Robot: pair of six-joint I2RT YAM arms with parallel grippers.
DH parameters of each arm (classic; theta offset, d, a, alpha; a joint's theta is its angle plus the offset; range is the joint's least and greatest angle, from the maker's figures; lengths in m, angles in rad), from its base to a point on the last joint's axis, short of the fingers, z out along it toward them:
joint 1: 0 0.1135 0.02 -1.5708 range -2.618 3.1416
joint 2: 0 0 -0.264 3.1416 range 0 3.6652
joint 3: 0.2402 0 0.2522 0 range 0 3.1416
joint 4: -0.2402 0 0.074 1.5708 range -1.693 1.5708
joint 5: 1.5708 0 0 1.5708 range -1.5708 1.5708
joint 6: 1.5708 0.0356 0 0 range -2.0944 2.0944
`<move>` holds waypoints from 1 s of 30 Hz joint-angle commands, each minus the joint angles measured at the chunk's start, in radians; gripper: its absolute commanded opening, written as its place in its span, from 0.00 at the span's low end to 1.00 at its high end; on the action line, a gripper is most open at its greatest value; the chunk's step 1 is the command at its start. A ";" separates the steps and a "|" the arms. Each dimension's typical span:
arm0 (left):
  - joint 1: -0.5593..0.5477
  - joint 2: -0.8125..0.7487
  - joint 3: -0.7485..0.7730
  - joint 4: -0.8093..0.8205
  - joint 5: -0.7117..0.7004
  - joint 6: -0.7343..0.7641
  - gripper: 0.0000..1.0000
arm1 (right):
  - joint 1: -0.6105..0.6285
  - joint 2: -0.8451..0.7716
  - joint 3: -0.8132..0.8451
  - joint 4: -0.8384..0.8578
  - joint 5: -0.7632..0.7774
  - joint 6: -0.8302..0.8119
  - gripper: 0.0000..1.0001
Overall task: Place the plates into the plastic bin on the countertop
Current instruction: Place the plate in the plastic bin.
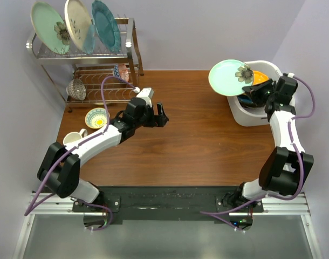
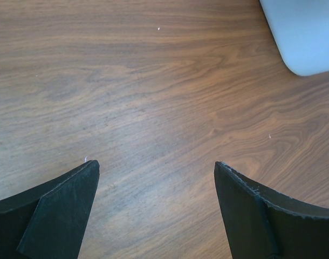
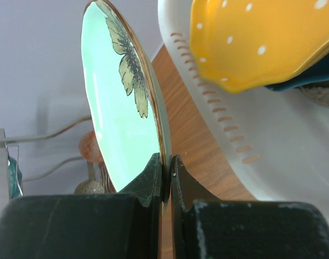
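A pale green plate (image 1: 229, 77) with a dark flower hangs tilted over the left rim of the white plastic bin (image 1: 249, 116). My right gripper (image 1: 253, 90) is shut on its edge. In the right wrist view the plate (image 3: 121, 108) stands edge-on, its rim pinched in the right gripper (image 3: 167, 162), and the bin's slotted rim (image 3: 272, 140) lies just to the right. A yellow dotted plate (image 3: 251, 38) rests in the bin on a dark blue one (image 3: 315, 70). My left gripper (image 1: 163, 116) is open over bare wood at table centre-left, the open left gripper (image 2: 156, 164) holding nothing. The bin's corner (image 2: 304, 38) shows at top right.
A chrome wire rack (image 1: 50, 54) at the back left holds three large upright plates, with a small patterned bowl (image 1: 121, 72) on its lower tier. A yellow-and-blue bowl (image 1: 96, 117) and a cream mug (image 1: 74, 139) sit on the table beside my left arm.
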 commanded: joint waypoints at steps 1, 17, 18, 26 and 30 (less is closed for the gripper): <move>0.003 -0.018 0.022 0.039 0.004 0.007 0.92 | -0.029 -0.027 0.068 0.122 0.044 0.063 0.00; 0.003 -0.040 0.001 0.022 -0.008 0.015 0.93 | -0.139 0.048 0.061 0.191 0.176 0.199 0.00; 0.003 -0.037 0.001 0.022 -0.008 0.016 0.93 | -0.149 0.051 0.041 0.214 0.175 0.210 0.00; 0.003 -0.029 0.005 0.022 -0.008 0.024 0.93 | -0.175 0.128 0.053 0.248 0.136 0.253 0.00; 0.003 -0.023 0.013 0.022 -0.008 0.024 0.93 | -0.175 0.149 0.059 0.254 0.130 0.255 0.00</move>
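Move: My right fingers already hold the mint flower plate by its rim, its middle some 10 cm to the left and 6 cm ahead, about level. The middle of the white bin lies about 6 cm ahead, 8 cm to the right and 16 cm below that hand. In it, the orange plate is roughly 10 cm ahead, 4 cm right and 12 below. From my idle left hand the bin is about 15 cm ahead, 47 cm right and 8 below. I swing the held mint plate over the bin, carrying my right hand about 12 cm to the right and letting it sink some 5 cm, with the last of the drop coming as the sideways travel stops. On the way I turn the hand roughly 25 degrees clockwise and roll its left side up slightly, keeping the fingers shut on the rim. ##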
